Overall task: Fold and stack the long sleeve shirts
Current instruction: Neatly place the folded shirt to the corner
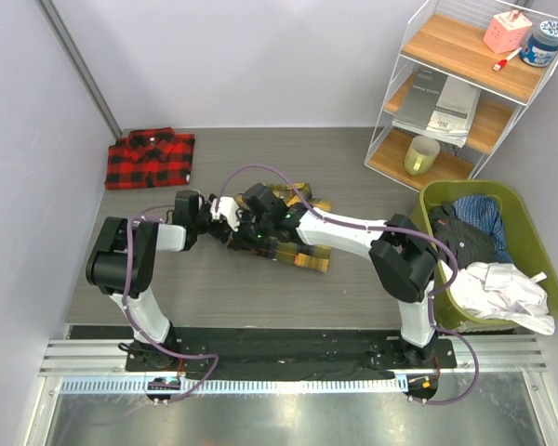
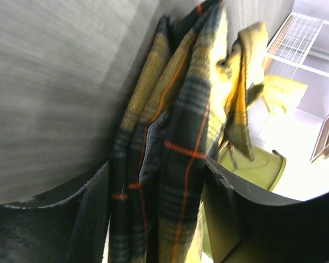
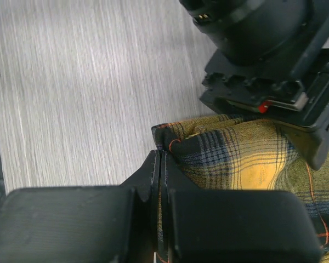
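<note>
The yellow-and-black check shirt [image 1: 302, 251] lies bunched in the middle of the table. My left gripper [image 1: 225, 216] is closing on a thick fold of it; the fabric [image 2: 170, 181] fills the gap between its jaws. My right gripper [image 1: 251, 232] is shut on a thin edge of the same shirt [image 3: 236, 159], right next to the left gripper. The red-and-black check shirt [image 1: 151, 157] lies folded at the far left corner of the table.
A wire shelf [image 1: 465, 93] with a cup and books stands at the back right. A green basket [image 1: 530, 232] with more clothes stands at the right, a white garment hanging over its rim. Walls close the left and back.
</note>
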Controlling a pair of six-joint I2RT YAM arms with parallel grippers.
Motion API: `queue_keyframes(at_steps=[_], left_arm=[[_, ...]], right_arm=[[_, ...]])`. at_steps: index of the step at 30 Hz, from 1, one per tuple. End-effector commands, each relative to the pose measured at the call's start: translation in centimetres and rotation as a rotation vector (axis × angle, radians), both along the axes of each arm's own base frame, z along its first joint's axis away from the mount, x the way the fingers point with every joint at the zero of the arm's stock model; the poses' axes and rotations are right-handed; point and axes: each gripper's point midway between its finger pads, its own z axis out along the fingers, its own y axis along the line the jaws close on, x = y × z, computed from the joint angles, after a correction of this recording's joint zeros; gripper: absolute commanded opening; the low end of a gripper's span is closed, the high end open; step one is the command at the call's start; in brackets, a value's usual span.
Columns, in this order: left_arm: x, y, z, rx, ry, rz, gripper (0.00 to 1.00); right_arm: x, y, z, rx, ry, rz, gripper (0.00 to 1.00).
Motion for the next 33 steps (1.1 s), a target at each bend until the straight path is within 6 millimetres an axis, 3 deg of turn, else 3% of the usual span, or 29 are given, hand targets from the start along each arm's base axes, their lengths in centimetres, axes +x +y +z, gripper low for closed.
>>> queue_keyframes(at_steps=[1, 5, 10, 11, 12, 13, 15, 16, 17, 18, 19, 21, 22, 23, 24, 25, 26, 27, 28, 29, 30, 31, 33], left_arm=[[1.9, 0.4, 0.2, 0.027, -0.02, 0.032, 0.58], [2.7, 0.0, 0.9, 0.029, -0.035, 0.01, 0.43], [2.3, -0.6, 1.7, 0.003, -0.042, -0.025, 0.39], [2.2, -0.7, 1.8, 0.003, -0.046, -0.033, 0.33], [2.2, -0.8, 2.0, 0.002, -0.052, -0.042, 0.17], [2.0, -0.8, 1.9, 0.019, -0.056, -0.071, 0.08], [2.6, -0.7, 2.8, 0.072, -0.102, -0.113, 0.0], [2.7, -0.5, 3.1, 0.114, -0.115, -0.141, 0.0], [3.0, 0.2, 3.6, 0.213, -0.14, -0.19, 0.0], [3.2, 0.7, 3.8, 0.255, -0.148, -0.201, 0.0], [3.3, 1.2, 3.9, 0.288, -0.15, -0.209, 0.0], [4.2, 2.8, 4.3, 0.38, -0.174, -0.211, 0.0], [4.6, 3.2, 4.6, 0.405, -0.188, -0.221, 0.0], [5.9, 3.8, 5.9, 0.46, -0.236, -0.233, 0.0], [6.1, 4.4, 5.7, 0.504, -0.22, -0.245, 0.0], [6.7, 4.9, 6.0, 0.539, -0.22, -0.255, 0.0], [8.7, 5.4, 8.4, 0.575, -0.272, -0.239, 0.0], [9.3, 6.3, 7.9, 0.635, -0.264, -0.259, 0.0], [11.2, 6.6, 10.4, 0.666, -0.324, -0.243, 0.0], [12.1, 7.4, 11.1, 0.699, -0.343, -0.235, 0.0], [12.9, 8.2, 10.5, 0.761, -0.341, -0.251, 0.0], [14.7, 8.7, 13.1, 0.797, -0.403, -0.234, 0.0], [16.3, 9.6, 13.1, 0.865, -0.418, -0.252, 0.0]], right_arm=[[2.2, 2.5, 3.6, 0.117, -0.077, -0.051, 0.01], [3.4, 3.1, 3.5, 0.117, -0.095, -0.083, 0.01], [3.9, 3.4, 3.6, 0.124, -0.114, -0.089, 0.01], [3.8, 3.3, 3.5, 0.123, -0.111, -0.086, 0.01], [3.6, 3.3, 3.5, 0.124, -0.106, -0.084, 0.01], [3.6, 3.2, 3.6, 0.125, -0.099, -0.088, 0.01], [3.9, 2.7, 4.4, 0.133, -0.086, -0.112, 0.19], [4.2, 2.1, 4.9, 0.135, -0.065, -0.138, 0.34], [4.3, 1.6, 5.5, 0.151, -0.022, -0.152, 0.42], [4.8, 0.5, 6.1, 0.166, 0.039, -0.193, 0.51], [6.3, -1.9, 7.2, 0.169, 0.076, -0.245, 0.65], [7.2, -4.6, 8.2, 0.176, 0.127, -0.28, 0.76], [8.2, -7.6, 8.4, 0.167, 0.147, -0.333, 0.89], [8.4, -9.0, 8.7, 0.162, 0.151, -0.346, 0.94], [8.6, -10.3, 8.8, 0.152, 0.151, -0.36, 0.99], [8.5, -12.0, 7.9, 0.113, 0.165, -0.376, 1.0], [9.1, -13.9, 8.5, 0.11, 0.148, -0.408, 1.0], [9.4, -15.0, 8.3, 0.095, 0.146, -0.425, 1.0], [9.5, -16.6, 7.7, 0.065, 0.151, -0.446, 1.0], [9.7, -17.4, 8.0, 0.061, 0.141, -0.46, 1.0], [9.8, -18.2, 7.7, 0.052, 0.139, -0.476, 1.0], [9.9, -18.6, 7.7, 0.047, 0.138, -0.481, 1.0], [10.4, -19.6, 7.9, 0.048, 0.134, -0.507, 1.0]])
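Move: The yellow plaid shirt's left edge already stands between the left hand's half-open fingers, about 1 cm ahead and slightly below; the shirt's middle is some 15 cm to the right and 4 cm back. The folded red plaid shirt in the far left corner is roughly 13 cm ahead and 19 cm to the left. From the right hand, which still pinches the yellow shirt's near left corner, the yellow shirt's middle is about 12 cm right and 5 cm ahead, the red shirt some 22 cm ahead and 22 cm left. The left hand eases about 2 cm forward around the yellow shirt's left edge and shuts on it, while the right hand keeps its pinch and goes forward with it, then opens wide, lets go and swings off some 20 cm to the right, 10 cm forward and upward, turning clockwise. Once it has hold, the left hand carries the edge forward and up, about 11 cm each, and some 6 cm left towards the red shirt, rolling about 40 degrees with its left side rising. ##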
